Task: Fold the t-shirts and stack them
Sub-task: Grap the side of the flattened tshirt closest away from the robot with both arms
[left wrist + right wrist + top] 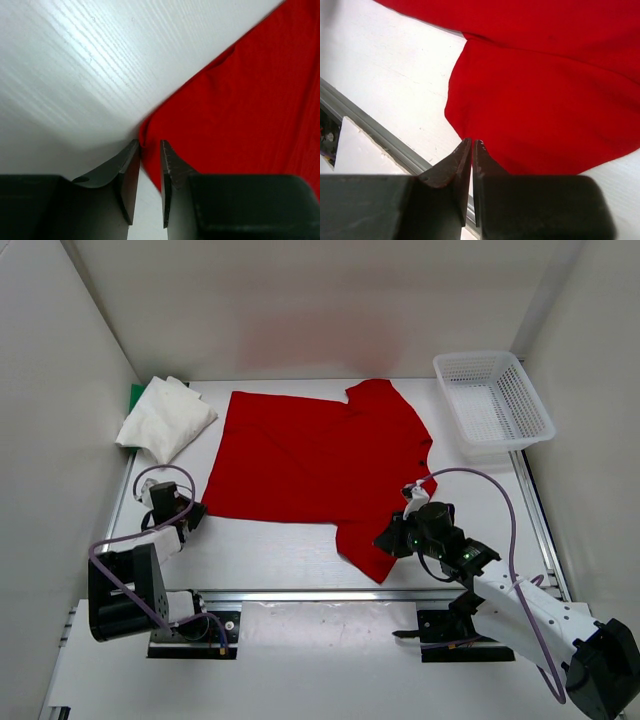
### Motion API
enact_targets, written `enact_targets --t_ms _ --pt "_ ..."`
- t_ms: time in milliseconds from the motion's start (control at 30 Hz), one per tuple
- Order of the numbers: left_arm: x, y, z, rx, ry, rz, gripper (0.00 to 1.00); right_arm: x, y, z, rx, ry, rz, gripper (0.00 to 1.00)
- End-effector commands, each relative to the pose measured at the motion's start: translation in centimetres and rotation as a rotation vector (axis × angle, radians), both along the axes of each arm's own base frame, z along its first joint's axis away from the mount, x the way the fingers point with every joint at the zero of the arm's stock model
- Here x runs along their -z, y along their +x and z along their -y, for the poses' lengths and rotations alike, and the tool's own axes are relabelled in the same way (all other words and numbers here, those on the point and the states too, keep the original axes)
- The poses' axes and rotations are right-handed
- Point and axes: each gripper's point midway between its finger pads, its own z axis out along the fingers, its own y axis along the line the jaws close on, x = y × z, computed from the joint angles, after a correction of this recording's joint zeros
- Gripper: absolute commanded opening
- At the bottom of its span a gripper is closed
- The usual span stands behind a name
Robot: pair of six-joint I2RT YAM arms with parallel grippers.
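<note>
The red t-shirt (pixel 310 455) lies spread flat in the middle of the table, one sleeve pointing toward the near edge. At the back left, the folded off-white t-shirt (pixel 165 418) rests on the green t-shirt (pixel 136 394), of which only a corner shows. My left gripper (pixel 193 512) is at the red shirt's near left corner. In the left wrist view its jaws (pixel 150 142) stand slightly apart, with the red cloth's (pixel 240 110) corner between the tips. My right gripper (pixel 385 540) (pixel 472 141) is shut and holds nothing, just above the near sleeve (pixel 545 90).
A white mesh basket (pixel 476 356) stands at the back right corner. A metal rail (pixel 330 593) runs along the table's near edge, close under the right gripper. White walls close in the table on three sides.
</note>
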Motion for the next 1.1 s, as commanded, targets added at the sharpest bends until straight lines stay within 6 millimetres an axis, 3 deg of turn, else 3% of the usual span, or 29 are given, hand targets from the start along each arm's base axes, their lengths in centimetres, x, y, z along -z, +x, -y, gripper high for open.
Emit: enact_targets --t_ms 0,133,200,333,467,633,700,767,900,1067 --pt "-0.1 0.6 -0.2 -0.004 0.010 0.007 0.29 0.1 0.1 0.3 0.027 -0.006 -0.005 0.08" --pt "-1.5 2.2 -0.3 0.019 0.030 0.039 0.07 1.2 -1.3 1.4 0.052 -0.071 -0.092 0.22" --pt "-2.4 2.9 -0.1 0.040 0.038 0.064 0.01 0.8 -2.0 1.6 0.058 -0.097 -0.122 0.31" --pt "-5.2 3.9 1.1 0.080 0.097 0.148 0.00 1.0 -4.2 3.7 0.078 -0.219 -0.231 0.38" --pt "-6.5 4.2 3.2 0.124 0.088 0.207 0.00 0.9 -5.3 3.6 0.056 -0.267 -0.294 0.39" --pt "-7.6 3.4 5.0 0.169 0.072 0.276 0.00 3.6 -7.6 3.4 0.001 -0.351 -0.426 0.39" --pt "-8.2 3.2 4.8 0.161 0.076 0.303 0.00 4.0 -7.5 3.2 0.015 -0.329 -0.454 0.39" --pt "-8.8 3.0 6.3 0.208 0.083 0.323 0.00 4.5 -7.3 2.9 0.024 -0.310 -0.464 0.40" --pt "-8.6 2.8 6.6 0.217 0.084 0.321 0.00 4.6 -7.0 1.4 0.037 -0.253 -0.471 0.40" --pt "-7.9 2.9 7.0 0.226 0.054 0.311 0.00 5.9 -7.3 1.3 0.068 -0.200 -0.496 0.38"
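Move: The near hem corner of the red t-shirt lies right at my left fingertips, already between the open pads. The folded white t-shirt is some 25 cm ahead of that hand and 14 cm to its left. My right hand hovers about 7 cm above the table. The near sleeve's outer corner lies some 7 cm back from it and almost straight in line, the cuff's inner corner about 10 cm to its left and 1 cm ahead. I shut my left fingers on the hem corner, pinch it and lift it about 8 cm, carrying it some 6 cm to the right and a little forward as the fingertips tilt up. Meanwhile I draw my right hand back and down, with a small shift to the right, opening its fingers partway and tipping them down some 30 degrees towards the sleeve's outer corner. ##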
